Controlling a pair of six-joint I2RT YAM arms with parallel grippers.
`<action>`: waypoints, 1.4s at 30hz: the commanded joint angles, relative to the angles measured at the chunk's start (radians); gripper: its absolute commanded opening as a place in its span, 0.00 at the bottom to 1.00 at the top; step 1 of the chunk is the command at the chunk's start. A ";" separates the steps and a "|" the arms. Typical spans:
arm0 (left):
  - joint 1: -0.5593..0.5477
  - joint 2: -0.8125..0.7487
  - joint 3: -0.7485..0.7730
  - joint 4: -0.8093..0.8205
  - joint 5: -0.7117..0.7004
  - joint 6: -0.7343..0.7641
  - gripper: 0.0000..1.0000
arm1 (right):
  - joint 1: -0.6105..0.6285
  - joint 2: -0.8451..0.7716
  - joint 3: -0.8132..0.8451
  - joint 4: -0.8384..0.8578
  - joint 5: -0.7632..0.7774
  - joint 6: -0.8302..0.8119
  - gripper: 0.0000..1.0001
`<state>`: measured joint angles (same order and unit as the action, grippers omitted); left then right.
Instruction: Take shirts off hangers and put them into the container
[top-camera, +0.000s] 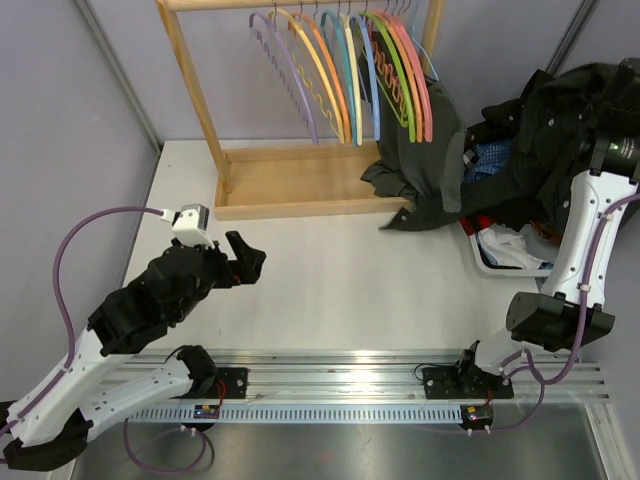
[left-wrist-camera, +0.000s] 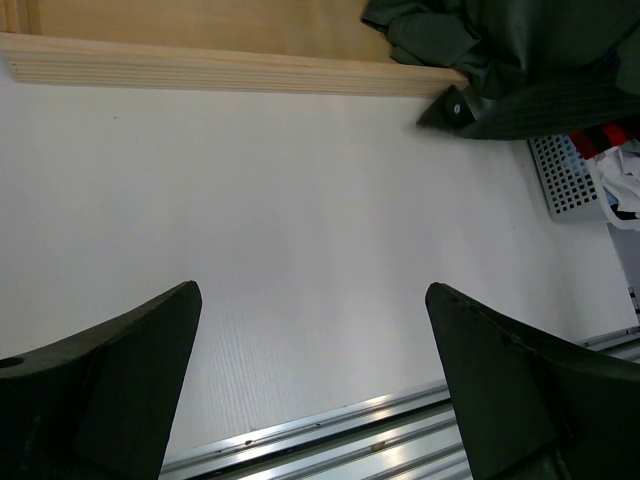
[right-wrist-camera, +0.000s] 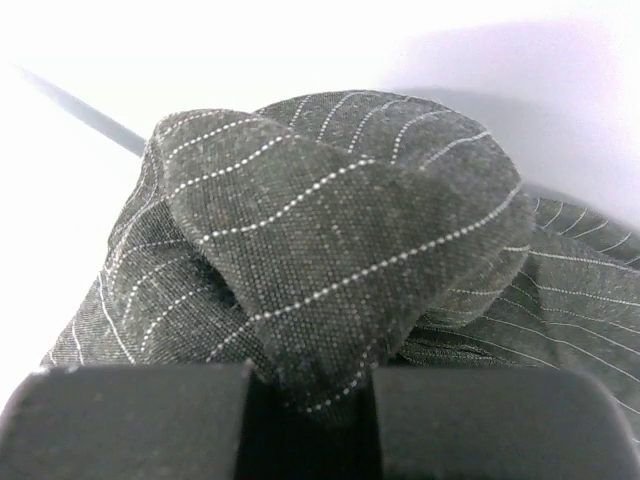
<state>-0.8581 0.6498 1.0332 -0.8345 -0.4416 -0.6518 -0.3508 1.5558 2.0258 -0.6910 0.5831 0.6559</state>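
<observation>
My right gripper is shut on a fold of the charcoal pinstriped shirt. In the top view that shirt hangs bunched from the raised right arm, above the container at the far right. A blue checked shirt lies in the container. Another dark shirt hangs from a hanger at the right end of the row of coloured hangers, its tail resting on the rack's base. My left gripper is open over bare table, well left of the shirts, with nothing between its fingers.
The wooden rack stands at the back with its base board on the table. White and red cloth shows in the container. A metal rail runs along the near edge by the arm bases. Grey walls close in left and behind.
</observation>
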 joint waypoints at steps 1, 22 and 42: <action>-0.004 -0.002 0.048 0.051 0.011 0.014 0.99 | -0.008 0.032 0.128 0.304 -0.170 -0.022 0.00; -0.004 0.013 0.002 0.064 0.010 0.004 0.99 | -0.024 0.195 -0.094 0.424 -0.129 -0.081 0.00; -0.004 -0.085 -0.016 0.055 0.033 0.020 0.99 | -0.024 0.117 -0.306 0.186 -0.244 -0.005 0.71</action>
<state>-0.8581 0.5770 1.0203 -0.8162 -0.4191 -0.6533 -0.3817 1.8400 1.7760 -0.5114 0.4957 0.7856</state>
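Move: The right hand holds the dark pinstriped shirt high beside the container, whose middle lies about 5 cm ahead, 5 cm to its left and some 38 cm below. The green shirt still on the rack hangs some 36 cm to this hand's left, 7 cm ahead and 25 cm lower; the pink hangers are about 38 cm left, 5 cm ahead, at nearly its height. From the idle left hand the container is roughly 24 cm ahead, 66 cm right and 20 cm below. Keeping its pinch on the pinstriped shirt, the right hand flings it up about 22 cm and a little forward, tipping the fingers up some 40 degrees. It then whips down about 45 cm towards the container, drifting farther forward and slightly right while the fingers tip back down. It hovers low over the pile, rises a few centimetres and only then begins to open the fingers. ##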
